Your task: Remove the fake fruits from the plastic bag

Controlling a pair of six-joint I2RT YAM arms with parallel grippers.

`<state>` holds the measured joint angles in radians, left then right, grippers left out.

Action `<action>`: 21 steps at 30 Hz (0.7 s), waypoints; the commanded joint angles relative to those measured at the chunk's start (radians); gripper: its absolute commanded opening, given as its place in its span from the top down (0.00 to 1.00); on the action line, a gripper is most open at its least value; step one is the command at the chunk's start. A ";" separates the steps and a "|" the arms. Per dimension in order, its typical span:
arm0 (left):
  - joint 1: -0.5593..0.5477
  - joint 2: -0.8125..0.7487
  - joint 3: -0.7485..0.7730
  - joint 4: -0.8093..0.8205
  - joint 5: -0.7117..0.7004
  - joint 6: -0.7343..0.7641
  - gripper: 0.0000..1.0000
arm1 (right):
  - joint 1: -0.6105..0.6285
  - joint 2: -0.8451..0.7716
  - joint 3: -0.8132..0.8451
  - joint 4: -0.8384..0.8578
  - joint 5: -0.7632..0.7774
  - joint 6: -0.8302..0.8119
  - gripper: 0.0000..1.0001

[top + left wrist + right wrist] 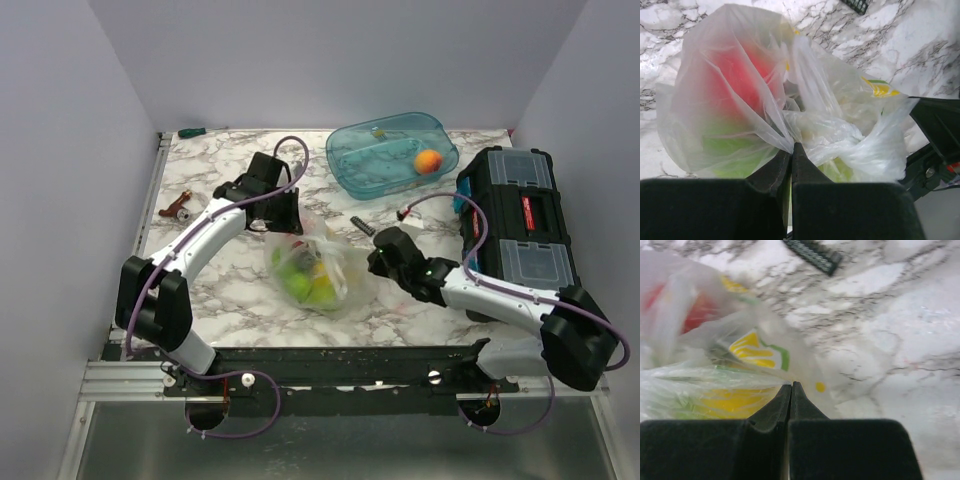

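Observation:
The plastic bag (pixel 318 262), see-through with lemon prints, lies mid-table between both arms. Inside it show the fake fruits: green ones (pixel 297 284) and a yellow one (pixel 321 270). My left gripper (pixel 284 226) sits at the bag's far left edge. In the left wrist view its jaws (pixel 792 148) are shut on a gathered fold of the bag (pixel 840 135), with a red fruit (pixel 740 75) and a green fruit (pixel 732 152) behind the film. My right gripper (pixel 376 263) is at the bag's right edge. Its tips (pixel 791 385) are closed on thin film of the bag (pixel 760 352), over a yellow fruit (pixel 735 402).
A teal-blue tub (pixel 372 172) holding an orange ball (pixel 428 161) stands at the back. A black toolbox (pixel 520 225) fills the right side. A green-handled screwdriver (pixel 192 132) lies at the back left, a small red-brown item (pixel 177 208) at the left, and a black ribbed piece (pixel 362 226) beside the bag.

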<state>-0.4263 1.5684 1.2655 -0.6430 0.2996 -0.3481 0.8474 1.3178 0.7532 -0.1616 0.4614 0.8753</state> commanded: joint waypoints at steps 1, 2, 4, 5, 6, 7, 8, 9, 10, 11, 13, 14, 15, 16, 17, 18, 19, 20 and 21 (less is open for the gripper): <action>0.046 -0.086 0.001 0.003 0.005 -0.025 1.00 | -0.111 -0.055 -0.189 0.063 -0.119 -0.063 0.99; 0.046 -0.098 -0.040 0.030 -0.007 -0.033 1.00 | -0.133 -0.058 -0.180 0.019 -0.153 -0.022 0.99; 0.049 -0.083 -0.051 0.013 0.025 -0.033 1.00 | -0.138 -0.084 -0.166 -0.013 -0.198 -0.022 0.99; 0.049 -0.068 -0.042 0.000 0.037 -0.040 1.00 | -0.137 -0.100 -0.178 0.012 -0.217 -0.036 0.99; 0.050 -0.056 -0.023 -0.017 0.050 -0.054 1.00 | -0.137 -0.119 -0.189 0.023 -0.212 -0.044 0.99; 0.051 -0.042 0.004 -0.038 0.060 -0.069 1.00 | -0.138 -0.130 -0.197 0.027 -0.200 -0.050 0.99; 0.050 -0.030 0.038 -0.064 0.066 -0.085 1.00 | -0.139 -0.136 -0.197 0.023 -0.198 -0.059 0.99; 0.050 -0.021 0.070 -0.086 0.072 -0.107 1.00 | -0.138 -0.135 -0.186 0.012 -0.214 -0.070 0.99; 0.050 -0.014 0.091 -0.094 0.083 -0.126 1.00 | -0.138 -0.130 -0.177 0.001 -0.242 -0.080 0.97; 0.051 -0.003 0.110 -0.095 0.093 -0.139 1.00 | -0.138 -0.125 -0.162 -0.008 -0.271 -0.096 0.95; 0.051 0.027 0.158 -0.093 0.100 -0.147 1.00 | -0.137 -0.117 -0.152 0.003 -0.328 -0.133 0.92; 0.052 0.045 0.185 -0.117 0.092 -0.142 1.00 | -0.137 -0.116 -0.143 0.000 -0.343 -0.143 0.90; 0.051 0.066 0.217 -0.144 0.087 -0.136 1.00 | -0.137 -0.114 -0.129 -0.009 -0.354 -0.157 0.88; 0.051 0.078 0.231 -0.159 0.080 -0.128 1.00 | -0.138 -0.115 -0.107 -0.032 -0.367 -0.170 0.86; 0.051 0.085 0.230 -0.161 0.073 -0.127 1.00 | -0.137 -0.120 -0.084 -0.048 -0.385 -0.190 0.83; 0.051 0.080 0.211 -0.137 0.078 -0.130 1.00 | -0.137 -0.131 -0.060 -0.059 -0.411 -0.207 0.79; 0.051 0.075 0.181 -0.109 0.094 -0.135 1.00 | -0.137 -0.144 -0.040 -0.067 -0.424 -0.220 0.75; 0.052 0.074 0.171 -0.104 0.109 -0.140 1.00 | -0.136 -0.159 -0.015 -0.079 -0.436 -0.229 0.70; 0.054 0.076 0.172 -0.107 0.120 -0.131 1.00 | -0.136 -0.169 0.003 -0.084 -0.446 -0.239 0.64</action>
<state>-0.3805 1.6371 1.4643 -0.7414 0.3626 -0.4679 0.7120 1.1946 0.6590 -0.1936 0.1112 0.7189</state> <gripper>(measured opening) 0.003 0.278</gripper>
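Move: Both hands already pinch the bag's film. From the left hand the yellow fruit lies about 9 cm back, 5 cm right and 9 cm down, the green fruit 9 cm back with hardly any sideways offset at the same depth, and the red fruit nearly below, some 2 cm right and 8 cm down. From the right hand the yellow fruit is roughly 11 cm left, 1 cm back and 6 cm down, with the black comb block 11 cm straight ahead on the table, 10 cm lower. The right hand first tugs its pinch of film about 4 cm to the right and as far down, away from the fruits, then turns back left and up by some 3 cm while easing 3 cm back overall, swinging about 15 degrees counter-clockwise as its fingers part to roughly a quarter open with film still across their tips. The left hand stays shut on its part of the bag and lifts it about 4 cm, ending some 2.5 cm farther forward after a short early shift to the left. ##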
